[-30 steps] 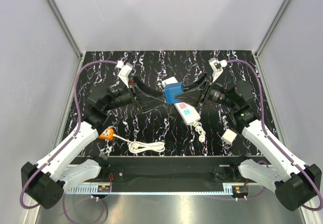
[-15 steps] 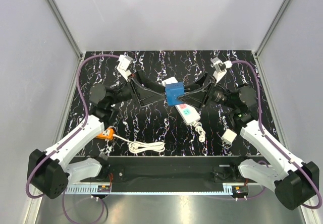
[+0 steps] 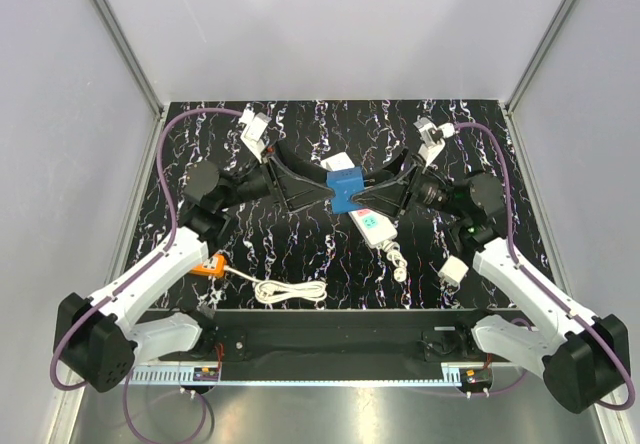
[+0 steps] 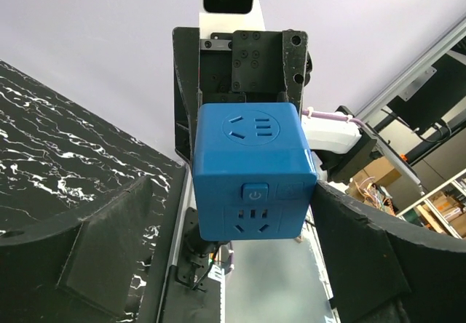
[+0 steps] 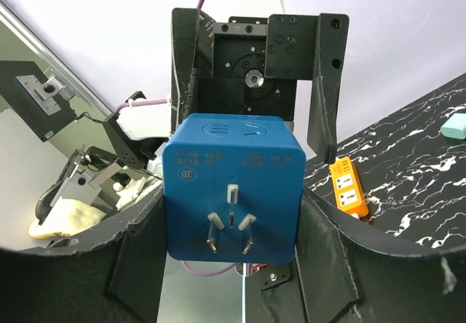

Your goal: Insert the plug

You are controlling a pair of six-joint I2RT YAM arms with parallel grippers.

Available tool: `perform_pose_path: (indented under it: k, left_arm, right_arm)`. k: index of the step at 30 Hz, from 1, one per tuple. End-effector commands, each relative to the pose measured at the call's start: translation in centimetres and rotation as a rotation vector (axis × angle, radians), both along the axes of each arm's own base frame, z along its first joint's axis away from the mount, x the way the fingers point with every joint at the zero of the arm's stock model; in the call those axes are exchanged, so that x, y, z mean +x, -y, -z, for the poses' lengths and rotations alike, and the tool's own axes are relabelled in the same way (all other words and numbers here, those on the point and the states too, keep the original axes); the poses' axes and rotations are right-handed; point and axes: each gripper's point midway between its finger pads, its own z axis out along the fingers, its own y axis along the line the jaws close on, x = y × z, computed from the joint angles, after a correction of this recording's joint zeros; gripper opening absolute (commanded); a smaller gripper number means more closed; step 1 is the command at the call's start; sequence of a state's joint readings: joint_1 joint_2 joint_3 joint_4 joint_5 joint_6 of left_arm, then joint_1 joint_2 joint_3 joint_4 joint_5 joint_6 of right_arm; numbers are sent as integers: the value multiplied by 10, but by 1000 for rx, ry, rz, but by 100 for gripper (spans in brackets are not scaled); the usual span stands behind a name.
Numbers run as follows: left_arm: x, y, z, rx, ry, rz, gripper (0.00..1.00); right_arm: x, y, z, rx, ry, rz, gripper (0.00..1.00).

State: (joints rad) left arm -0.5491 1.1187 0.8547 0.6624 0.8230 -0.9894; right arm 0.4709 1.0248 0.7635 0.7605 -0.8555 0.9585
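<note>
The plug [image 3: 345,187] is a royal-blue cube held in the air over the middle of the table. My right gripper [image 3: 366,198] is shut on it, and in the right wrist view both fingers press the sides of the plug [image 5: 231,185], whose three prongs face that camera. My left gripper [image 3: 322,193] stands open around the other end. In the left wrist view the plug [image 4: 251,170] shows its sockets and power button, with a gap to the left finger [image 4: 109,243]. The white power strip [image 3: 372,222] lies on the table just below the plug.
An orange socket block [image 3: 210,265] with a coiled white cord [image 3: 285,289] lies at the front left. A small pale block [image 3: 453,270] sits at the front right. A pale teal cube [image 5: 455,125] shows at the right edge of the right wrist view.
My left arm has swung its wrist a little right and toward the back, keeping its fingers at the plug. The plug and my right gripper have barely moved.
</note>
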Motion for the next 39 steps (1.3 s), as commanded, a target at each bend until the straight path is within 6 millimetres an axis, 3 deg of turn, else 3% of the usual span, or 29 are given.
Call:
perform_pose_path:
  k: [1, 10, 14, 18, 19, 20, 23, 31, 34, 35, 36, 39]
  left_arm:
    - [-2, -1, -25, -41, 96, -16, 92]
    - [-17, 6, -28, -77, 110, 66, 78]
    - [-26, 6, -33, -128, 118, 119, 64]
    - [-33, 6, -35, -166, 62, 182, 41]
    - [-31, 7, -32, -164, 48, 193, 40]
    - [-33, 7, -34, -175, 44, 204, 41]
    - [-32, 8, -29, -164, 25, 213, 69]
    - [-24, 12, -16, -122, 23, 173, 72]
    - [-24, 13, -16, -124, 23, 183, 62]
    - [-25, 14, -16, -122, 20, 188, 53]
    - [-25, 15, -14, -116, 12, 197, 35]
    - [-23, 19, -10, -96, -10, 217, 2]
  right_arm:
    - [-4, 2, -19, 48, 67, -3, 0]
    - [5, 1, -6, 40, 51, 29, 0]
    - [8, -1, 3, 28, 39, 33, 0]
    - [12, -2, 10, 23, 24, 41, 0]
    - [12, -2, 10, 22, 23, 40, 0]
    - [12, -2, 11, 20, 20, 37, 0]
    - [11, -2, 10, 20, 23, 32, 0]
    - [9, -1, 8, 21, 29, 31, 0]
    - [10, -1, 10, 16, 18, 38, 0]
    - [12, -1, 10, 18, 12, 46, 0]
    - [14, -1, 13, 9, -6, 51, 2]
    - [21, -2, 18, -16, -58, 81, 30]
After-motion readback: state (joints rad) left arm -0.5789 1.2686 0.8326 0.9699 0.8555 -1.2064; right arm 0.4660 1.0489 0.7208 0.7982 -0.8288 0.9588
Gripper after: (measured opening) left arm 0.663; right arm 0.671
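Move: The blue cube plug is about 4 cm to the right of the left hand, 1 cm back and 1 cm higher. The right hand already grips it, with its middle some 2 cm to that hand's left. Roughly 30 cm below is the white power strip, its middle about 4 cm right of the right hand and 1 cm back. The white adapter on the strip's far end sits about 7 cm ahead of the right hand, 2 cm left and 28 cm down. The left fingers come to pinch the blue cube from its free side while the right hand keeps its grip: the left hand reaches about 2 cm to the right with the gripper closing, eases open a little, then settles closed again. Its wrist turns some 10 degrees, partly clockwise. Meanwhile the right hand brings the cube down about 1.5 cm and forward 1 cm, into the middle of the left gripper. ##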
